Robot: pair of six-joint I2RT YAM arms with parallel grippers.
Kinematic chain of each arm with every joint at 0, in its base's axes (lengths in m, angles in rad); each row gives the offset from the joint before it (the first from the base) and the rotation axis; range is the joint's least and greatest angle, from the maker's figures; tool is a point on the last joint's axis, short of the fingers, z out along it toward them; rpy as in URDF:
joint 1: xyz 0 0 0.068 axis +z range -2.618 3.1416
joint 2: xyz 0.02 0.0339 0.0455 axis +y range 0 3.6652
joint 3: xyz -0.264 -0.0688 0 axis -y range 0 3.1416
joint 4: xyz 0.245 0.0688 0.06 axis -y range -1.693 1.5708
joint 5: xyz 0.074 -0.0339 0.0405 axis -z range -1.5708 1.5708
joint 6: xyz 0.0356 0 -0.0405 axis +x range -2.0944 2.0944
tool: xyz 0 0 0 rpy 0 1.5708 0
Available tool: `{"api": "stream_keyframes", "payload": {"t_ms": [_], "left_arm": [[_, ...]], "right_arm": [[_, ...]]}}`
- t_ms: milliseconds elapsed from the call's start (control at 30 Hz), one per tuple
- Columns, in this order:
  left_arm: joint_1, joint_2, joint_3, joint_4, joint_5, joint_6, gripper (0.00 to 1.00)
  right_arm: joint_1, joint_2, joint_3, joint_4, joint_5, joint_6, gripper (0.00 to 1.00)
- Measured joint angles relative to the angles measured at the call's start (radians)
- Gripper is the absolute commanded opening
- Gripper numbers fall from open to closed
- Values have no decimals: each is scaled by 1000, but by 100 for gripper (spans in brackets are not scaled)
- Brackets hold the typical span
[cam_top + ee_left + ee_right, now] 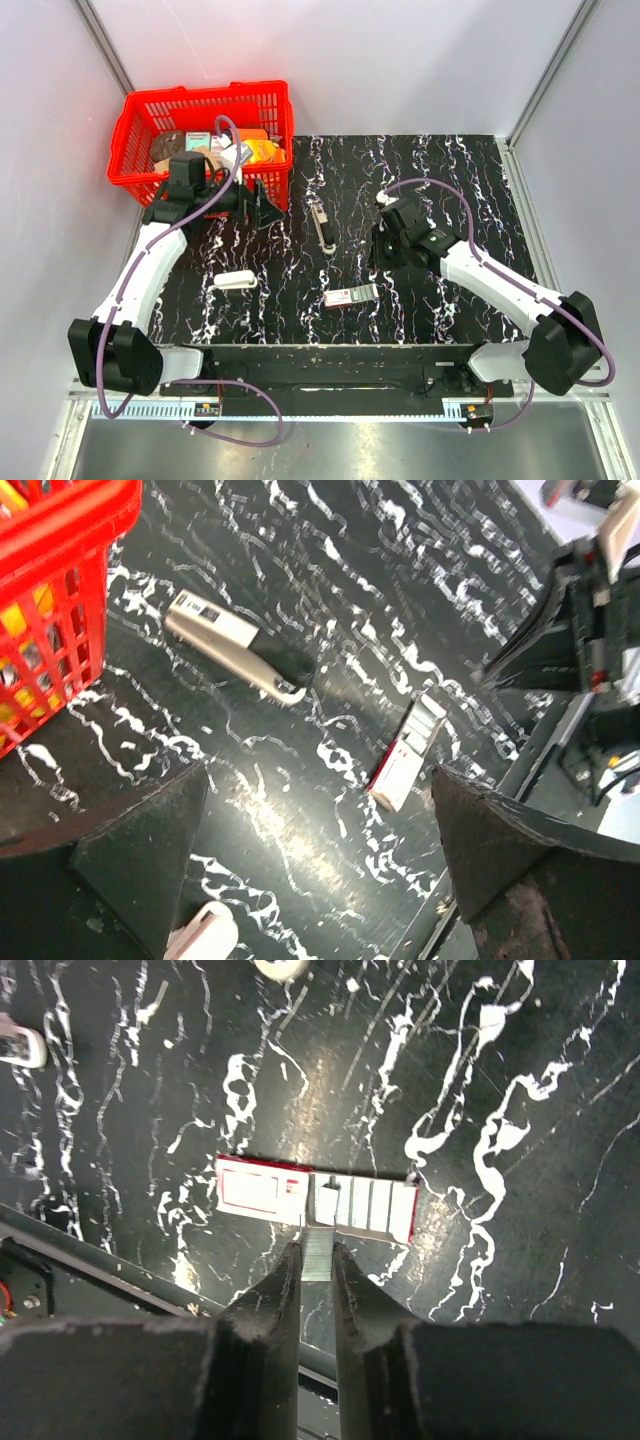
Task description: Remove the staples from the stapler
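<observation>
The stapler (322, 226), slim, black and silvery, lies closed on the black marbled table, mid-table; it also shows in the left wrist view (240, 646). My right gripper (375, 266) is shut on a short silvery strip of staples (316, 1257), held just at the edge of the open red-and-white staple box (316, 1200), which lies flat (352, 295). My left gripper (266, 206) is open and empty, hovering left of the stapler, its fingers (140, 850) wide apart above bare table.
A red basket (200, 110) with several items stands at the back left, close to the left arm. A white oblong piece (236, 280) lies front left. The table's near edge and rail run just below the box.
</observation>
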Motion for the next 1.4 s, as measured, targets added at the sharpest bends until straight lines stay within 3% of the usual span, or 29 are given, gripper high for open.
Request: {"api": "stream_keyframes", "payload": {"t_ms": [400, 733, 1400], "left_arm": [[-111, -9, -166, -20, -89, 140, 99], [-131, -13, -173, -18, -111, 166, 99], [-147, -17, -177, -17, -112, 167, 99]], "right_arm": [[64, 63, -95, 5, 87, -3, 0], [175, 114, -100, 21, 188, 26, 0], [198, 174, -130, 73, 269, 66, 0]]}}
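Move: The open tray of the staple box, with one staple strip already in it, lies about 11 cm below the right hand, 3 cm back and 1 cm to its left. That hand already pinches another strip. From the tray, the stapler stands some 15 cm farther out and 10 cm left, and the white case about 30 cm left and 3 cm farther out. From the left hand the tray lies roughly 22 cm right, 9 cm back and 24 cm below. The pinched staple strip is lowered towards the open tray: the right hand sinks about 9 cm and draws back some 3 cm, quickly at first and then slower, its fingers swinging from a leftward slant to nearly straight down while keeping their hold. The empty, wide-open left hand drops about 7.5 cm and eases back, then holds still. ##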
